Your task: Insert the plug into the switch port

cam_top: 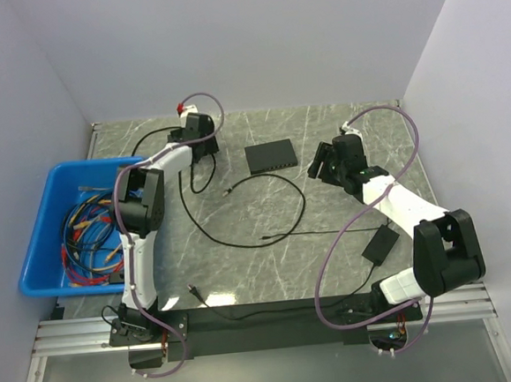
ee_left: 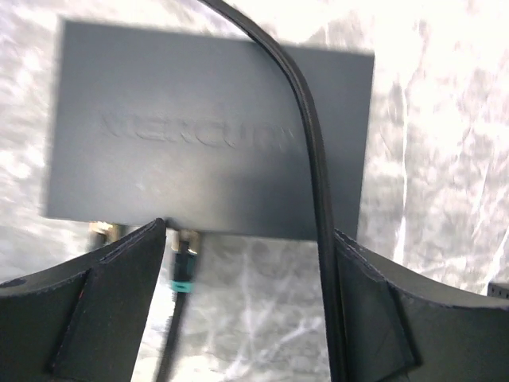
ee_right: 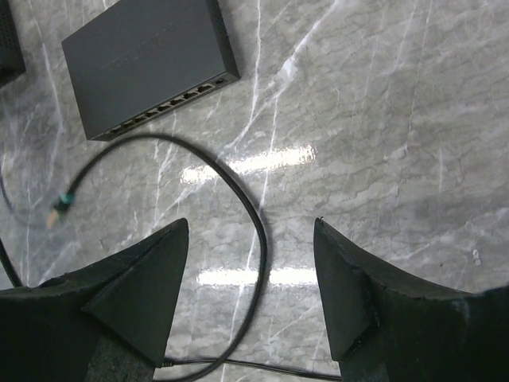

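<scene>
The switch (cam_top: pixel 271 157) is a small black box at the middle rear, with its port row (ee_right: pixel 167 107) on the near long edge and nothing in it. The plug (cam_top: pixel 229 191) lies loose on the table at the end of a thin black cable, teal-banded in the right wrist view (ee_right: pixel 61 205). My right gripper (cam_top: pixel 318 164) hovers open above the cable loop (ee_right: pixel 251 223). My left gripper (cam_top: pixel 206 151) is open (ee_left: pixel 250 231) before a second lettered black box (ee_left: pixel 207 135). A teal-banded connector (ee_left: pixel 184 259) sits at that box's near edge. A black cable (ee_left: pixel 314 159) runs along the right finger's inner face.
A blue bin (cam_top: pixel 41 225) holding a coloured wire bundle (cam_top: pixel 86 235) stands at the left edge. A black power adapter (cam_top: pixel 379 243) lies near my right arm. Another cable end (cam_top: pixel 191 290) rests at the front. White walls enclose the table.
</scene>
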You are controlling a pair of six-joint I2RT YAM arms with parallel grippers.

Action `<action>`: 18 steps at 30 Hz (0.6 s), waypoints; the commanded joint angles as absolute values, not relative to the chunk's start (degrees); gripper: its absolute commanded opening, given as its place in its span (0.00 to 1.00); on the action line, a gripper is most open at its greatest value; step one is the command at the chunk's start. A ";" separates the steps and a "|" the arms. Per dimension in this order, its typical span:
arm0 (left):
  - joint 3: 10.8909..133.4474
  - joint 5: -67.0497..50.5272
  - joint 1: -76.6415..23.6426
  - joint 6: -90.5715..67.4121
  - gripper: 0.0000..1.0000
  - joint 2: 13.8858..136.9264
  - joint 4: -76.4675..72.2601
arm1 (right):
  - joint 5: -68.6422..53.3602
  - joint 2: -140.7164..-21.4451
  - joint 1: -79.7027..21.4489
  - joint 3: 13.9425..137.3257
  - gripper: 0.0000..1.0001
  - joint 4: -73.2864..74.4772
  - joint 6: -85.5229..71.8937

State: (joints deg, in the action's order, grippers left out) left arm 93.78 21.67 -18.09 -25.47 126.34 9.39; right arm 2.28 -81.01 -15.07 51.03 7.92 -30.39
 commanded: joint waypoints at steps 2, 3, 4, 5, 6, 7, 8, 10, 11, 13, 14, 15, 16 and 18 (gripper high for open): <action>96.52 21.62 -17.40 -21.44 0.84 121.57 9.41 | 2.64 -82.00 -15.03 51.68 0.71 5.01 -29.79; 93.55 22.32 -17.75 -21.27 0.85 119.64 8.27 | 2.55 -82.18 -15.03 51.59 0.71 5.01 -29.71; 92.30 23.46 -18.45 -21.10 0.86 116.05 7.22 | 2.64 -82.26 -15.03 51.68 0.71 4.92 -29.71; 91.24 25.99 -18.81 -21.01 0.87 114.71 7.03 | 2.46 -82.53 -15.12 51.77 0.71 5.01 -29.71; 91.06 26.71 -19.24 -20.92 0.89 113.48 7.12 | 2.37 -82.62 -15.03 51.77 0.71 4.92 -29.71; 90.97 27.15 -19.86 -20.92 0.90 111.64 7.21 | 2.29 -82.62 -15.03 51.77 0.72 4.75 -29.79; 90.88 27.16 -20.21 -20.74 0.90 110.75 6.86 | 2.11 -82.70 -15.03 51.68 0.72 4.49 -29.79; 90.62 26.98 -21.87 -21.09 0.90 108.39 6.94 | 2.20 -82.79 -15.12 51.68 0.72 4.48 -29.62; 90.62 26.90 -22.84 -21.09 0.89 107.67 7.20 | 2.46 -82.88 -15.12 51.77 0.72 4.74 -29.62; 89.92 26.11 -26.60 -21.01 0.89 105.31 7.21 | 3.42 -82.97 -15.20 51.77 0.72 5.01 -29.71; 88.96 26.28 -28.11 -20.92 0.89 104.51 7.12 | 3.86 -83.49 -15.12 51.85 0.72 5.53 -29.97; 88.51 26.98 -29.60 -21.27 0.89 103.20 7.29 | 4.04 -83.76 -15.12 51.77 0.72 5.45 -30.06; 88.16 27.16 -32.14 -22.49 0.88 102.66 7.82 | 3.78 -84.28 -15.20 51.51 0.72 5.28 -30.58; 86.93 26.20 -34.27 -23.90 0.88 101.52 8.78 | 2.47 -86.56 -15.20 51.50 0.72 5.10 -31.37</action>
State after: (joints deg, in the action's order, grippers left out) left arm 88.99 26.39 -30.44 -22.28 104.12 8.08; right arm 2.44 -84.12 -15.07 51.03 6.63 -30.50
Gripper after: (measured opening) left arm 0.883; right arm 0.715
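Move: The left hand is low over the table. The empty switch lies about 24 cm to its right, some 3 cm back and 4 cm lower. The plugged switch is only 7 cm ahead and about 2 cm to the left, also 4 cm lower, with a cable across its top; the loose plug is roughly 15 cm back and 10 cm to the right, 5 cm down. From the right hand, the empty switch is about 15 cm ahead, 14 cm left and 11 cm lower. Upwards first, then ever faster to the right and somewhat back, the left hand climbs about 18 cm off the plugged switch and swings some 9 cm across, to the empty switch's side of the table. Its fingers tip up by nearly 20 degrees and turn a little clockwise, staying wide open and empty. The right hand only sinks a couple of centimetres, open. ##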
